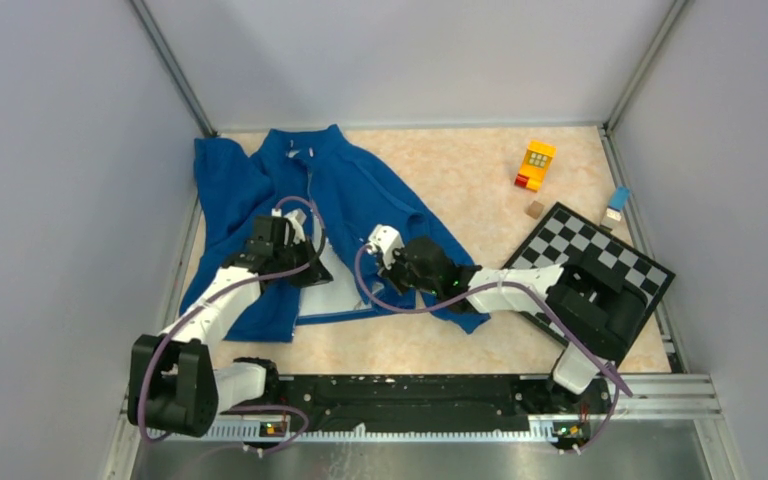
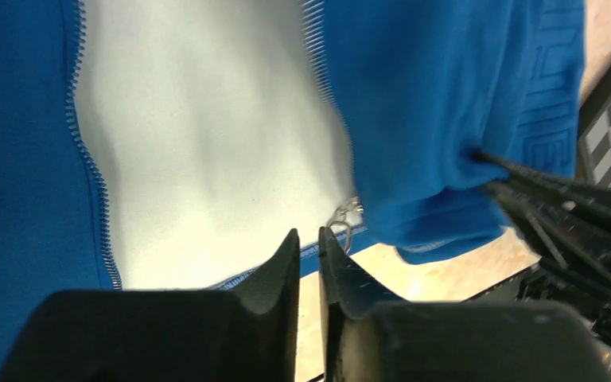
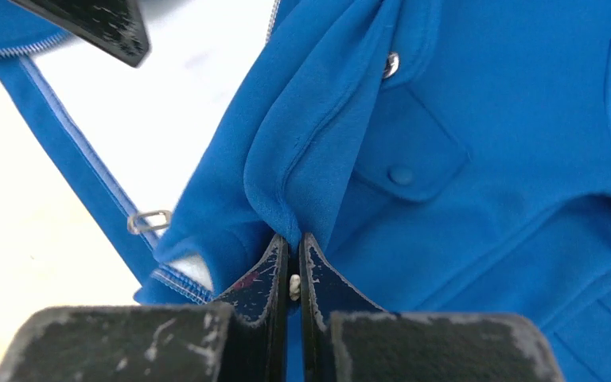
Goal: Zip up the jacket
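The royal-blue jacket (image 1: pixel 360 190) lies spread at the back left of the table, its front open and pale lining (image 2: pixel 207 143) showing between the two zipper edges. My left gripper (image 2: pixel 309 232) hovers over the bottom hem with its jaws all but shut and nothing between them; the metal zipper pull (image 2: pixel 342 227) lies just beyond its right fingertip. In the top view that gripper (image 1: pixel 305 265) is over the lining. My right gripper (image 3: pixel 294 237) is shut on a raised fold of the jacket's right front panel, below the patch pocket (image 3: pixel 406 159). The zipper pull (image 3: pixel 149 220) lies to its left.
A black-and-white checkerboard (image 1: pixel 600 270) lies at the right, partly under the right arm. A yellow toy block (image 1: pixel 537 162), a small brown cube (image 1: pixel 534 209) and a blue-and-white block (image 1: pixel 617 203) sit at the back right. Grey walls enclose the table.
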Available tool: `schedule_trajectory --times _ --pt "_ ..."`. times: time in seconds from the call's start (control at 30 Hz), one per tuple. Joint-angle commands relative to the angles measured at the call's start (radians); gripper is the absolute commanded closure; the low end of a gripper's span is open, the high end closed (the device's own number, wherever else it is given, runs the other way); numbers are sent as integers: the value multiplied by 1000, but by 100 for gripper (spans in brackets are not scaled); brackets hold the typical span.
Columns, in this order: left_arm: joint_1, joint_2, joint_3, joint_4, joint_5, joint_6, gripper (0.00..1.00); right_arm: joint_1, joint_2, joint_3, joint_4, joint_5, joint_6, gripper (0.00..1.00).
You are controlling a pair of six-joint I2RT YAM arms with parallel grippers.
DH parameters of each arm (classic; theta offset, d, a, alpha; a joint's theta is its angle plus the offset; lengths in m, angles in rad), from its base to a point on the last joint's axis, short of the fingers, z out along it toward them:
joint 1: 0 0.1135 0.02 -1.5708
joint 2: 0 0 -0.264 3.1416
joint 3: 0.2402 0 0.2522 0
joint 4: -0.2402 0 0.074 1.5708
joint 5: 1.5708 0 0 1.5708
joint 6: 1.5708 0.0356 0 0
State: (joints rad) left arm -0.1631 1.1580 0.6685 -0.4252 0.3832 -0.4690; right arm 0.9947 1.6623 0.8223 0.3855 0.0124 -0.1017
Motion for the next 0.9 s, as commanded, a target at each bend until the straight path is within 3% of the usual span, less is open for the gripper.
schedule_trajectory --times 0.0,0.17,0.27,0.4,0.77,0.87 --pt "-4 48 -5 55 41 7 79 -52 -52 -37 -62 -84 48 100" --pt "-4 50 -6 93 134 15 54 -86 -38 -51 -64 -101 85 100" --pt "-4 46 -61 216 282 5 35 -121 -33 -85 -10 -131 153 100" --pt "-4 83 -124 391 387 -29 21 -154 -35 -117 31 -172 173 100" --pt "-14 317 -135 861 589 -150 11 -208 -17 -183 145 -246 210 100" --pt "-42 380 -122 884 582 -159 12 -214 -27 -187 152 -246 209 100"
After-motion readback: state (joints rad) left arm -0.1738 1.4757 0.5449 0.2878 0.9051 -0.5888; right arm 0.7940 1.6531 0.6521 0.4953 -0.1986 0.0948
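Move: The zip slider with its ring, at the lower end of the right front panel, is about 7 cm right of my left hand, 5 cm back and some 4 cm below. The right fingers, already pinching a fold of that panel, are about 12 cm right of my left hand, while the left zip edge's lower end is 6 cm to its left and 9 cm back. From my right hand the slider is roughly 6 cm left and 4 cm back, a little lower. I swing my left hand about 8 cm to the right over the white lining, closing in on the slider, after a small dip and ending slightly forward; its nearly shut fingers spread wide as the wrist rolls and turns clockwise, some 30 degrees in all. My right hand keeps its pinch and draws the panel fold about 5 cm right and 4 cm down, tipping its fingers lower, then holds. ##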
